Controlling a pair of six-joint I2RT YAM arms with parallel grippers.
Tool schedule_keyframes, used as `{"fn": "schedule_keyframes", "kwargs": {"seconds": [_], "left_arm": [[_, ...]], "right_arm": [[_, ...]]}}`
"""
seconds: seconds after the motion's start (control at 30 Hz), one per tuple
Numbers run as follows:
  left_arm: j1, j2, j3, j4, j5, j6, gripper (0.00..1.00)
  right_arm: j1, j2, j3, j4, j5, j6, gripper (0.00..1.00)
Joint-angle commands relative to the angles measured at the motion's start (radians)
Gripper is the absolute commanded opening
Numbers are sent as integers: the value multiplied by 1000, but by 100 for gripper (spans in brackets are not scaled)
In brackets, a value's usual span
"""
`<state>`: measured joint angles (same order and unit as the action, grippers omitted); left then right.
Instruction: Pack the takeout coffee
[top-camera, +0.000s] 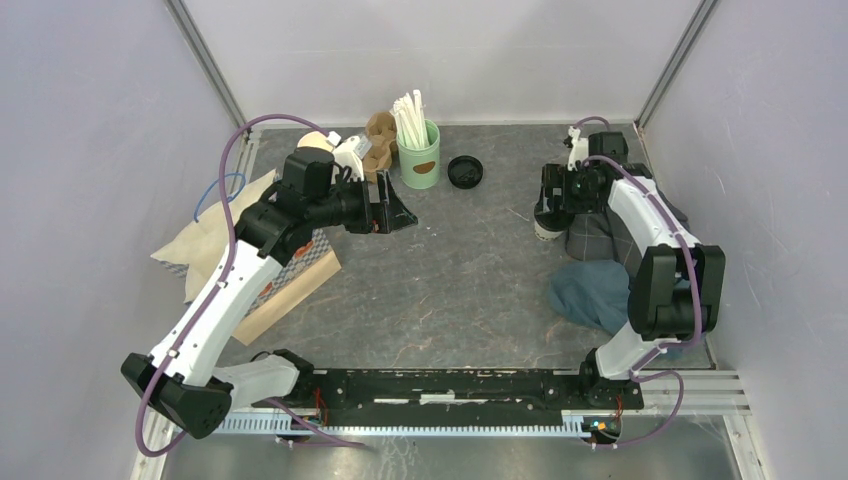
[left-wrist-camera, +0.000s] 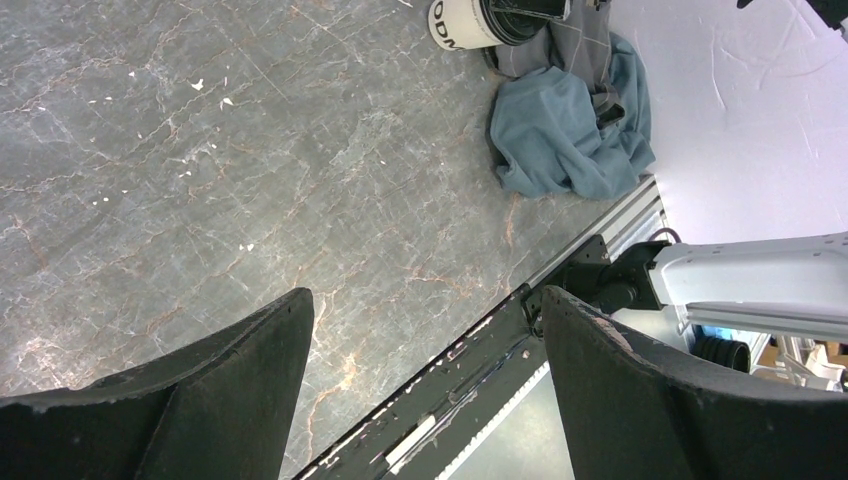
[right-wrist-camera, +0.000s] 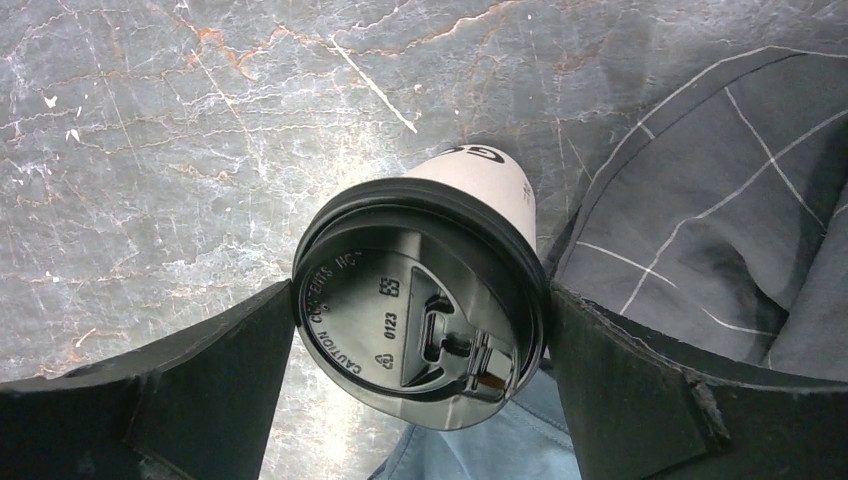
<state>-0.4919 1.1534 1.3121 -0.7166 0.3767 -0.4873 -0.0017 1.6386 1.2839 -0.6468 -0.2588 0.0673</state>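
Note:
The takeout coffee, a white printed paper cup under a black lid, stands on the table at the right; the left wrist view shows it far off. My right gripper is open and straddles the lid, one finger at the rim's left and the other at its right, with almost no gap. In the overhead view this gripper hangs over the cup. My left gripper is open and empty, held above the table's left middle; between its fingers I see bare table and the base rail.
A blue cloth and a grey checked cloth lie right beside the cup. A loose black lid, a green cup of straws and a brown cup carrier stand at the back. A brown paper bag lies under the left arm.

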Motion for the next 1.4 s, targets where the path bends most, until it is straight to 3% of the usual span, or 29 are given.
{"fn": "schedule_keyframes", "kwargs": {"seconds": [0.0,0.87,1.13,1.37], "left_arm": [[2,2,30,13,30,-15,90],[2,21,45,21,45,-22,90],[3,41,66,20,40,-29,90],[2,55,60,20,8,-27,90]], "right_arm": [[-20,10,20,-7,-14,7,98],[-40,5,164,-127,49,-33,98],[-40,-68,170,-162,103,-59,98],[-4,-222,33,-79,4,-18,98]]}}
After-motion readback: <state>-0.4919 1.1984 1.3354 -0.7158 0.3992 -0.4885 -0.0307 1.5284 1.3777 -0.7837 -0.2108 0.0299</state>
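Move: Between the right hand's open fingers is the lidded coffee cup, its middle directly under the hand point and about 5 cm lower. The grey cloth lies about 18 cm to the right and 2 cm back, the blue cloth 20 cm right and 19 cm back, and the loose black lid some 20 cm left and 14 cm farther out. From the left hand the cup is about 13 cm ahead, 33 cm right and 22 cm below. Easing up about 2 cm around the cup's lid, the right hand, its fingers already wide open, drifts some 2.5 cm to the right, then climbs faster and draws slightly back, ending about 5.5 cm higher. The fingers stay open and come clear above the lid; the wrist turns barely 5 degrees. ##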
